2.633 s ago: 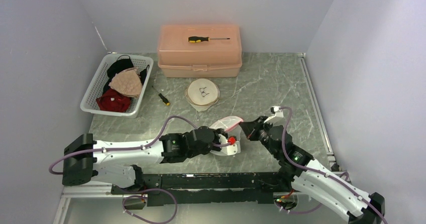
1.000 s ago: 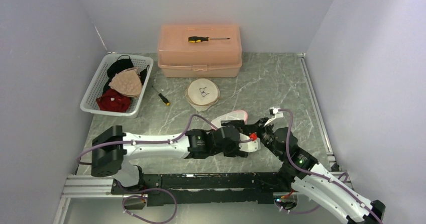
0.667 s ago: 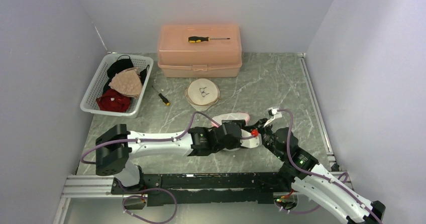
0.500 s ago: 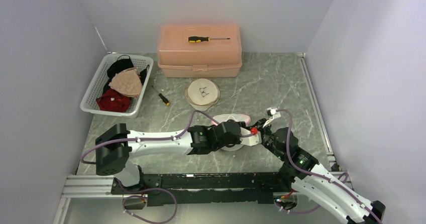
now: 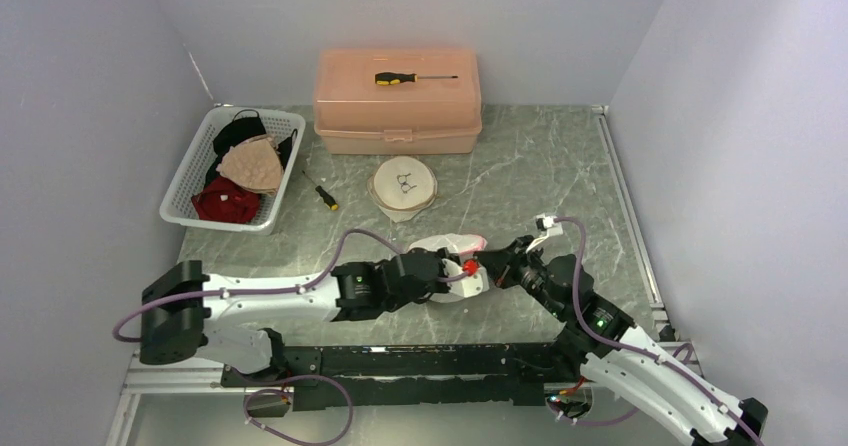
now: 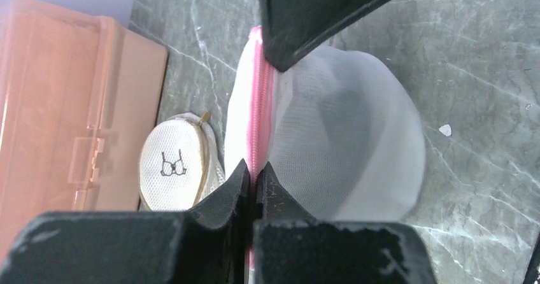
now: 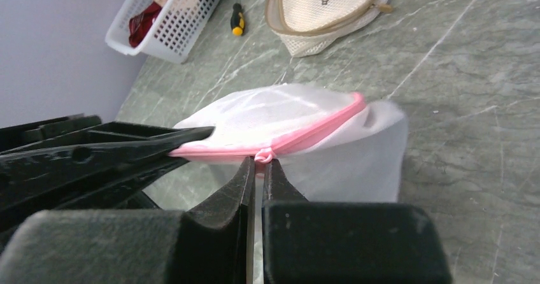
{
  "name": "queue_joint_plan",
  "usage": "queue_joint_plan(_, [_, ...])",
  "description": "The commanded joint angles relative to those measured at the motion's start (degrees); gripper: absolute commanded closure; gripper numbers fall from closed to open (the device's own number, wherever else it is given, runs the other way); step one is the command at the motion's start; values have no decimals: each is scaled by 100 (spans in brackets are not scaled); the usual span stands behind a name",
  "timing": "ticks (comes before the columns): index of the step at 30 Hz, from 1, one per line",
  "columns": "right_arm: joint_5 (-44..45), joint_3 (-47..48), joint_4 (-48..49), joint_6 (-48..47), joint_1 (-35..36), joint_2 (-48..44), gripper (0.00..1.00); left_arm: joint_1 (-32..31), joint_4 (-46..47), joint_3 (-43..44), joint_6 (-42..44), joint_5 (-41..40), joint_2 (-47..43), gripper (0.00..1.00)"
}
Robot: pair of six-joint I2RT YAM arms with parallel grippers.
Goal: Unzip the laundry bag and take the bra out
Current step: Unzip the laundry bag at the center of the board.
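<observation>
The laundry bag is white mesh with a pink zipper, held up just off the table between the two arms. My left gripper is shut on the pink zipper seam at the bag's near rim. My right gripper is shut on the small pink zipper pull, on the seam of the bag. In the top view the left gripper and right gripper almost meet at the bag's right end. The bra is hidden.
A round beige-trimmed mesh bag with a bra picture lies behind. Further back stands a pink toolbox with a screwdriver on its lid. A white basket of garments sits at the back left, with a small screwdriver beside it.
My left gripper went from open to shut on the zipper seam, and the left arm drew back to the left. The bag shifted a little left with it. The right gripper stayed shut.
</observation>
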Motion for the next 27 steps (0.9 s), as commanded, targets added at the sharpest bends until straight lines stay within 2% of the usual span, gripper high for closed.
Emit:
queue_joint_plan(1, [1004,-112,101,247,-27,-150,100,28,110,-225,-99,-150,-617,98])
queue_joint_plan(12, [1635,-389,1113,580,-269,661,100,-53,-14,-590,-86,15,-1264,97])
queue_joint_plan(16, [1485,-298,1258,306,-305,626,100,-95,36,-708,33,-189,-1300,97])
queue_joint_plan(18, [1082,-300,1527,-147,-304,494,100,-90,326,-752,203,-430,-1257,97])
queue_joint_plan(23, [261,2,1413,-674,-303,419,100,-53,1306,-857,599,-777,-1146,71])
queue_joint_plan(25, [76,36,1329,-663,-296,420,100,-7,1194,-787,395,-723,-1067,51])
queue_joint_plan(27, [-22,28,1239,-584,-303,437,100,-1,907,-719,87,-689,-1002,36])
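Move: The left fingers already pinch the laundry bag's pink zip. The zip pull, shut in the right fingers, is about 5 cm to their right and 1 cm ahead, level. The bag's middle hangs roughly 6 cm below the left hand and 2 cm back, with no sideways offset. From the right hand, the bag's middle is about 5 cm left, 3 cm back and 6 cm below. The glasses-print bag lies some 18 cm ahead, 11 cm left and 10 cm below the left hand. Still pinching the zip, the left hand draws it leftward and up, away from the pull, about 3 cm each way, easing slightly back. It then opens to about half and lets go while rising a little more and coming forward. The right fingers keep their hold on the pull, shifting about 3 cm forward with a brief dip and a slight clockwise turn that partly unwinds. ##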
